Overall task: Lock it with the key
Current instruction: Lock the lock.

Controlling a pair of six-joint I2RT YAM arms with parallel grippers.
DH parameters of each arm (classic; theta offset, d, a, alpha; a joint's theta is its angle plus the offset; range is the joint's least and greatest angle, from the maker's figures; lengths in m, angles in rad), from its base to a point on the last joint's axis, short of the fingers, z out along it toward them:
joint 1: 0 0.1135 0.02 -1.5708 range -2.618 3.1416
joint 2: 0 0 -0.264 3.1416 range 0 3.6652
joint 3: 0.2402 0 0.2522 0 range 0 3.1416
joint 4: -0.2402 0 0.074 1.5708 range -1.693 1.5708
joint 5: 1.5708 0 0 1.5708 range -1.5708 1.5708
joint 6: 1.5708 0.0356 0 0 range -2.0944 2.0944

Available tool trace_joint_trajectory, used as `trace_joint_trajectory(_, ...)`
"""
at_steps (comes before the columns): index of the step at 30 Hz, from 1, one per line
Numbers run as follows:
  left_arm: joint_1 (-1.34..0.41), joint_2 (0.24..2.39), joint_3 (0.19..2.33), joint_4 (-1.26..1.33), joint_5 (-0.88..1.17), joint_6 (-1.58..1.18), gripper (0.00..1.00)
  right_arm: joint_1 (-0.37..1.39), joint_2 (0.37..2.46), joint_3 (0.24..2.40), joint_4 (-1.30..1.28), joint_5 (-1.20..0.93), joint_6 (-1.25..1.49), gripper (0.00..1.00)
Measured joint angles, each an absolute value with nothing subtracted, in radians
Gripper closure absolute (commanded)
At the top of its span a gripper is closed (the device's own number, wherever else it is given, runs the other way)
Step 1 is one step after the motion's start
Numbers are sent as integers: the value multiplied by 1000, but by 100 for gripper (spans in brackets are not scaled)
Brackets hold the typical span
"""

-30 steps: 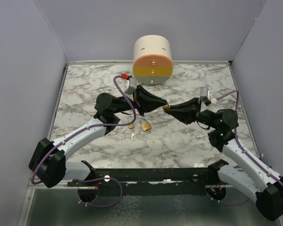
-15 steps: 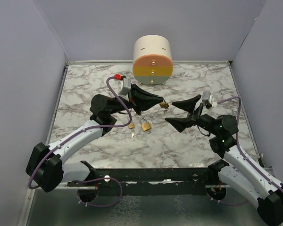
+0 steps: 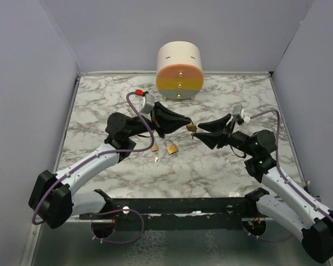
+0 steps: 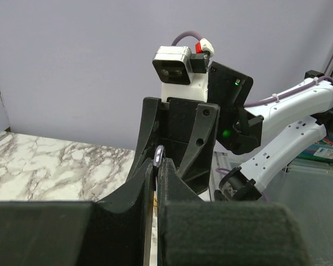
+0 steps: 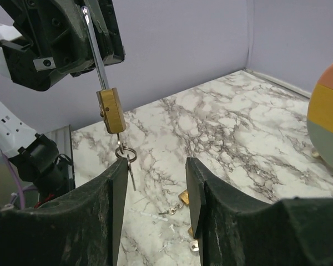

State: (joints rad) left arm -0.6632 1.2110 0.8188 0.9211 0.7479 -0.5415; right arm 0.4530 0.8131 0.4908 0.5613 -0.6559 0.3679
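A brass padlock (image 5: 111,110) hangs in the air by its long steel shackle (image 5: 94,47), body downward. My left gripper (image 4: 155,166) is shut on the shackle (image 4: 159,155), and its fingers (image 5: 94,27) show at the top left of the right wrist view. Under the lock body a key ring (image 5: 125,152) dangles with a thin key (image 5: 132,174). My right gripper (image 5: 156,163) stands open, nothing between its pads; the ring hangs just at its left fingertip (image 5: 121,166). From above, both grippers meet at the lock (image 3: 192,127) over mid-table.
Two more brass padlocks (image 3: 171,147) (image 3: 154,148) and a loose key (image 3: 157,159) lie on the marble table (image 3: 100,105) below the grippers. A round cream, orange and green container (image 3: 179,71) stands at the back edge. Grey walls close in three sides.
My right gripper, shut at the hanging lock a second ago, opened wide and drew back, then came in again with its jaws partly closed. The left gripper kept its hold, shifting slightly.
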Motion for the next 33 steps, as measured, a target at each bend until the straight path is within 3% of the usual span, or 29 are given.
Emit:
trace_joint_trajectory(13,-663,1207,819,853,748,-540,100,453,872,517,601,-749,382,55)
trace_joint_trajectory(20,-663,1207,819,844,747,-531,100,453,887,525,636,-764,393,72)
trace_joint_trajectory(26,-662,1207,819,844,743,-526,100,453,940,547,641,-794,404,74)
trace_joint_trajectory(28,-662,1207,819,844,743,-526,100,453,949,551,645,-801,409,84)
trace_joint_trajectory(29,-662,1208,819,844,743,-525,100,453,952,551,648,-803,411,95)
trace_joint_trajectory(33,-662,1213,823,844,735,-525,100,453,955,551,651,-812,416,98)
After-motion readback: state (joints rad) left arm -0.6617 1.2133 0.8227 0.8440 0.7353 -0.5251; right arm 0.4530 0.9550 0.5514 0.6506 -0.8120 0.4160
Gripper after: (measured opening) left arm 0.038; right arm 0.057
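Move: The key hangs under the lock in front of the right fingers, about 3 cm to this hand's left, 1 cm back and 1 cm up. The lock's body is straight above the key, some 4 cm above hand level, and the large padlock on the table lies about 9 cm left, 5 cm ahead and 27 cm below the hand. From the left hand, still gripping the shackle, the key is about 8 cm below, 1 cm right and 1 cm back. The right fingertips pinch the key just beneath the lock: half open, the hand eases about 2 cm left towards it, dipping and rising by about a centimetre on the way, turning roughly 10 degrees counter-clockwise, and the fingers shut late. The left hand keeps its grip on the shackle and first lowers the lock some 1.5 cm, then holds nearly still. ##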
